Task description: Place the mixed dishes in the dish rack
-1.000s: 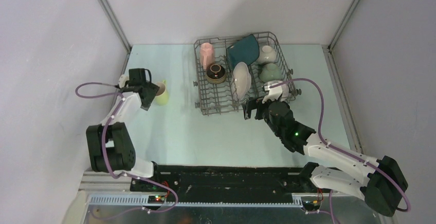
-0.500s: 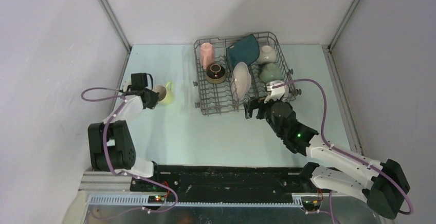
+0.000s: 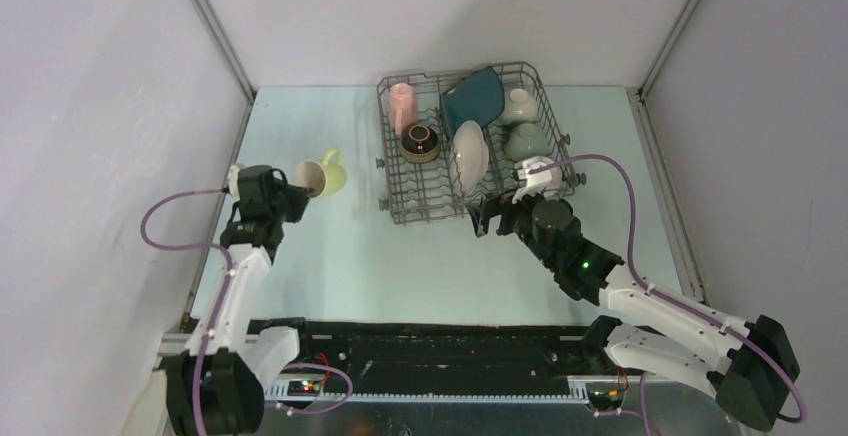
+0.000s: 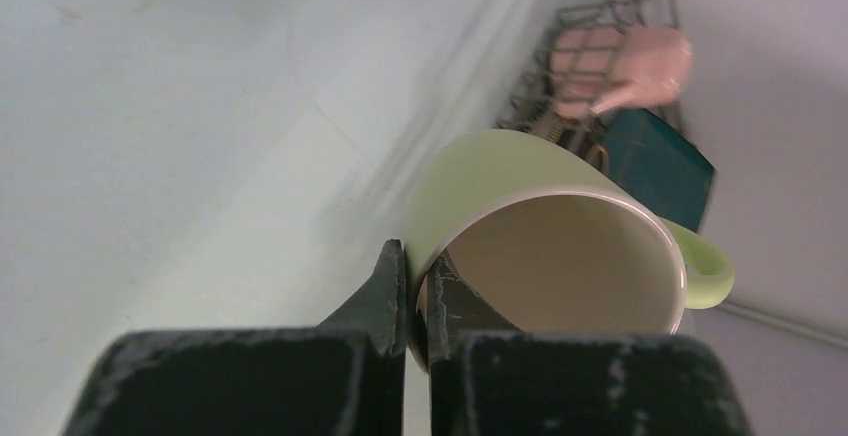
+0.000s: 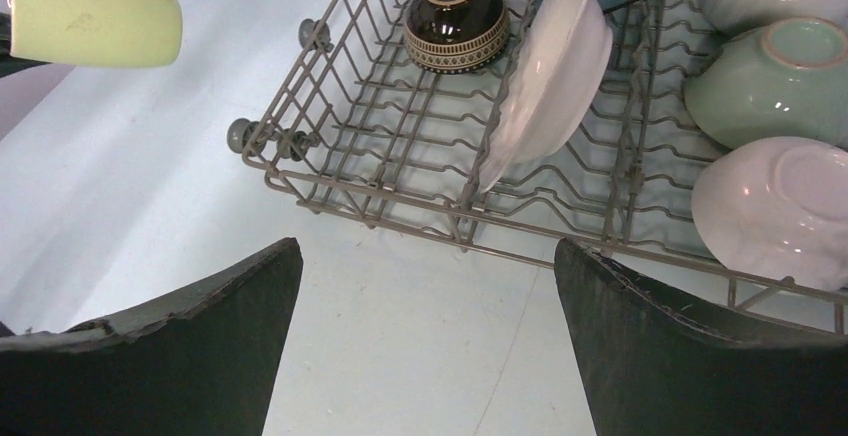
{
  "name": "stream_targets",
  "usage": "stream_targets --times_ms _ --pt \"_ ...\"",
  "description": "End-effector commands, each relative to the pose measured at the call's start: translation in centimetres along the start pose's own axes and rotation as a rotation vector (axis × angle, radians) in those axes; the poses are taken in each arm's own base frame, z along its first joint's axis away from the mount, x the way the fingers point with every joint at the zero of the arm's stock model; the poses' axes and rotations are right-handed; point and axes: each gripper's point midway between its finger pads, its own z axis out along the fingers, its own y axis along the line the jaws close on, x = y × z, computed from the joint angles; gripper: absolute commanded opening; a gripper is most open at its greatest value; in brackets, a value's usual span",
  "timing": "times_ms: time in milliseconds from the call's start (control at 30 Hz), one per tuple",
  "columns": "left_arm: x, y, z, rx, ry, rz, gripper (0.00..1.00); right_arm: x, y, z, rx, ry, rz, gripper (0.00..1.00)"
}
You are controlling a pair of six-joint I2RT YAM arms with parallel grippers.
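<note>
The yellow-green mug [image 3: 324,173] hangs above the table left of the dish rack [image 3: 398,206], lying on its side with its handle toward the back wall. My left gripper [image 4: 415,268] is shut on the mug [image 4: 500,171], pinching its rim with one finger inside and one outside. My right gripper [image 5: 425,251] hovers open and empty over bare table at the rack's near edge [image 5: 400,188]. In the rack sit a pink mug [image 3: 402,105], a teal plate [image 3: 475,96], a brown bowl [image 3: 420,141], a white plate [image 3: 468,154], and white [image 3: 517,106], pale green [image 3: 524,141] and pale pink [image 5: 775,206] bowls.
Grey walls with metal corner posts close in the table at left, back and right. The right arm's purple cable [image 3: 625,191] arcs beside the rack's right side. The rack has small wheels [image 5: 240,136] on its left edge.
My left gripper has shut on the mug's rim and lifted it off the table, moving a little toward the rack. The right gripper has barely moved and stays open.
</note>
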Motion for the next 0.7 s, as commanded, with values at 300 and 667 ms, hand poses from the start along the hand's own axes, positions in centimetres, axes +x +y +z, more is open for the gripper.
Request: stream_targets --times_ms 300,667 --pt "5.1 -9.2 -9.9 0.558 0.108 0.272 0.0 -1.0 3.3 -1.5 -0.299 0.042 0.112 0.97" --pt "8.9 -11.4 -12.6 0.76 0.013 0.551 0.0 -0.5 3.2 -3.5 -0.375 0.199 0.26 0.98"
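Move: My left hand holds the green mug by its rim. The rack's empty front-left part lies about 23 cm to its right, 4 cm ahead and 10 cm below; the black bowl there stands some 9 cm farther out and level sideways. From my open right hand, the mug hangs roughly 33 cm to the left, 9 cm ahead and a little lower, while the white plate is about 13 cm ahead, 10 cm below. Still pinching the rim, my left hand carries the green mug about 13 cm right towards the rack's front-left corner and my right hand, rising and drawing back 6 or 7 cm each. Its wrist swings some 35 degrees clockwise as the fingers tip up. My right hand stays open, easing back 2 to 3 cm, turning counter-clockwise and tipping down. ##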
